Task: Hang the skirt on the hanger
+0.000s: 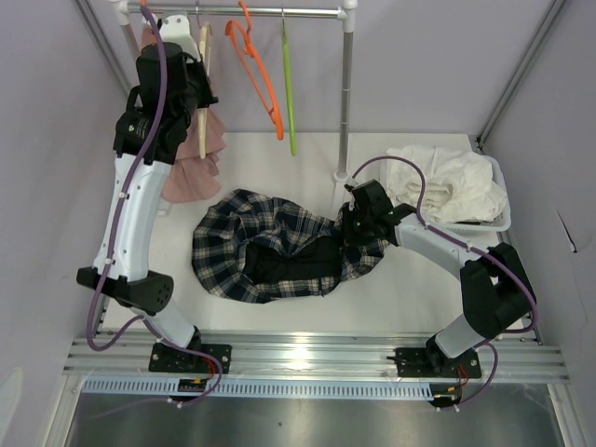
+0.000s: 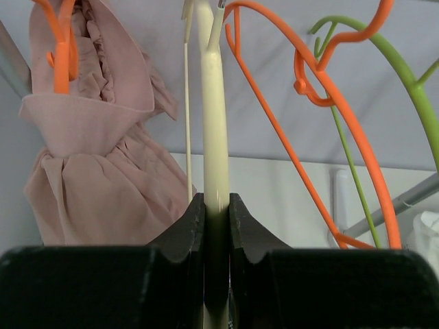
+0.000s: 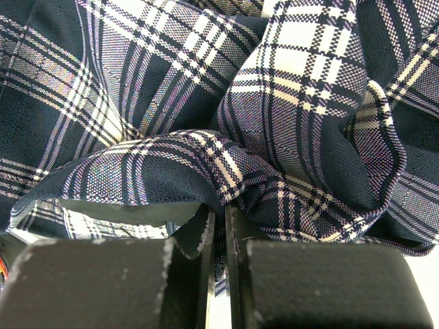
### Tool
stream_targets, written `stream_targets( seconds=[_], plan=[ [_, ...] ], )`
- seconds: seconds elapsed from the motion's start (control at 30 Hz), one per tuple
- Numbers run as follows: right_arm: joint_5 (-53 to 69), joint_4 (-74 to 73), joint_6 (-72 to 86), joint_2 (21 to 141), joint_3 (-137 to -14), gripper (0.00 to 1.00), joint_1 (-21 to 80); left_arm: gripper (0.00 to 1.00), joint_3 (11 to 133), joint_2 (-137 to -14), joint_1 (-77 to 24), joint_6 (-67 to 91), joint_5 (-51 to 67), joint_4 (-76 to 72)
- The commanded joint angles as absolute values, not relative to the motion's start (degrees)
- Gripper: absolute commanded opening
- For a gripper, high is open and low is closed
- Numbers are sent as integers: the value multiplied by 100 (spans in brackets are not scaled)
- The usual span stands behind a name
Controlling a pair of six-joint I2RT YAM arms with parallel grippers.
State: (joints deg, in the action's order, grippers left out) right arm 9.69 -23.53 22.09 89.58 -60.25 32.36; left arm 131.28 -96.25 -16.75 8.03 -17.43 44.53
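The dark plaid skirt (image 1: 270, 250) lies crumpled on the white table, its black lining showing near the middle. My right gripper (image 1: 349, 233) is at the skirt's right edge, shut on a fold of the plaid skirt (image 3: 274, 137); the cloth passes between its fingers (image 3: 236, 219). Up at the rail, my left gripper (image 1: 194, 93) is shut on the cream hanger (image 1: 203, 88), which hangs from the rail. In the left wrist view the cream hanger (image 2: 214, 123) runs straight up from between the fingers (image 2: 192, 226).
A pink garment (image 1: 191, 163) hangs on an orange hanger (image 2: 58, 48) at the rail's left. An empty orange hanger (image 1: 261, 79) and a green hanger (image 1: 289, 88) hang further right. A rack post (image 1: 346, 102) stands behind the skirt. A white basket (image 1: 498, 219) of white cloth sits at right.
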Motion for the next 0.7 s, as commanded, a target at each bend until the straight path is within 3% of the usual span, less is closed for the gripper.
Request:
stream_targets(
  seconds=[0.0, 0.3, 0.67],
  plan=[
    [1107, -2162, 2118, 9026, -6152, 0, 3217, 0, 12850, -9088, -1679, 861, -1486, 4166],
    [1090, -2171, 2118, 8982, -6108, 0, 3217, 0, 12340, -8587, -1687, 975, -1116, 4491],
    [1090, -2215, 2109, 8956, -6161, 0, 3226, 0, 10400, -7340, -1687, 1134, -607, 4369]
  ],
)
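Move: The left gripper already holds the cream hanger, which is meant for the plaid skirt on the table, roughly 17 cm back, 16 cm to its right and some 45 cm below. The orange hanger hangs about 9 cm to its right and 3 cm ahead at much the same height; the pink skirt hangs about 7 cm to its left, 8 cm ahead and 5 cm lower. From the right gripper, the plaid skirt's middle is about 16 cm left, 3 cm back and 6 cm below. Draw the left gripper back about 8 cm, away from the rail and out from between the pink skirt and the orange hanger, keeping the cream hanger pinched. Sink only slightly at first, then steepen to some 5 cm down towards the plaid skirt, while tipping the fingers down and turning clockwise, each by a little under 10 degrees. Hold the right gripper still, keeping its pinch on the plaid skirt. ##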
